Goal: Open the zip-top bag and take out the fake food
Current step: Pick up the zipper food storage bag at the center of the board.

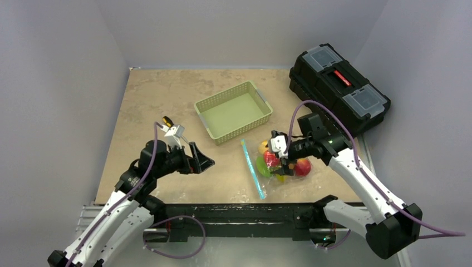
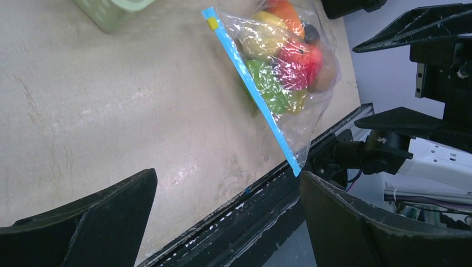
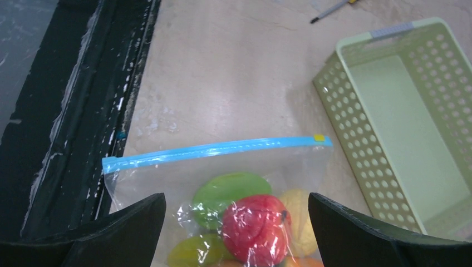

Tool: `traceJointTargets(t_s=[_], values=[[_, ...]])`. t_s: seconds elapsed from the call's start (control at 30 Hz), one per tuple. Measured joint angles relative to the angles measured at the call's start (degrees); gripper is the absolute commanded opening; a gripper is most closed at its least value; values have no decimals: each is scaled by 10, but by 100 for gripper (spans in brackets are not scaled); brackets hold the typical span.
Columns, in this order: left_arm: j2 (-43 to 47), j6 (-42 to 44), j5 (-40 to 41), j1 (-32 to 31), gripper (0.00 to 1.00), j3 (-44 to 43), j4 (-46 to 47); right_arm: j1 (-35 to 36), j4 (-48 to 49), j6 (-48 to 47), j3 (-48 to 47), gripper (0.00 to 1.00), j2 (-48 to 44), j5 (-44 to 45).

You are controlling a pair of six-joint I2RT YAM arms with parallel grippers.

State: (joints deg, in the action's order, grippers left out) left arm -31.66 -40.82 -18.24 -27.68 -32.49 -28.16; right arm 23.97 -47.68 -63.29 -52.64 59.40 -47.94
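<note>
The zip-top bag (image 1: 281, 167) lies flat on the table near the front edge, right of centre. Its light-blue zipper strip (image 1: 252, 168) faces left and looks sealed along its length (image 3: 217, 149). Inside is the fake food (image 1: 273, 160): a red fruit (image 3: 256, 228), a green piece (image 3: 231, 189), and yellow and orange ones. My right gripper (image 3: 236, 200) hovers open well above the bag's food end, gripping nothing. My left gripper (image 1: 205, 159) stands open to the left of the strip, apart from the bag (image 2: 278, 72), with bare table between its fingers (image 2: 111, 211).
A light-green perforated basket (image 1: 239, 130) sits behind the bag at mid-table. A yellow-and-black screwdriver (image 1: 167, 121) lies behind my left wrist. A black toolbox (image 1: 337, 83) stands at the back right. The black front rail (image 1: 239, 214) runs just under the bag's near corner.
</note>
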Motion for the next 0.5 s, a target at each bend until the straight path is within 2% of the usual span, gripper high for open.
traceJointTargets(t_s=[0.2, 0.5], values=[[-17, -83, 52, -84, 99, 68, 66, 60, -13, -69, 46, 99, -3, 5], [-132, -207, 189, -228, 99, 86, 203, 78, 19, -70, 97, 99, -38, 4]])
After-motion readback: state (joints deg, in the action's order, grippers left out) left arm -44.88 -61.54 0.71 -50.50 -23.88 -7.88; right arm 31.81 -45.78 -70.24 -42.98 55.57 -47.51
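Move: The bag's blue zip strip runs fore and aft between the hands: its middle lies about 15 cm to the left hand's right, neither ahead nor back, and some 15 cm below. From the right hand the strip's middle is about 6 cm left, 1 cm back and 15 cm down. The fake food lies almost beneath the right hand, roughly 1 cm ahead and 1 cm right. The green basket stands about 21 cm ahead of the right hand and 14 cm left. Towards the bag's zip strip from both sides, still touching nothing: the open left hand sinks about 5 cm while sliding right, then carries on nearly level to the right, some 7 cm across in all, its fingers tipping about 10 degrees farther down. The right hand, also open, draws back and down over the bag, about 4 cm each way, turning roughly 10 degrees counter-clockwise, then eases to a stop. ##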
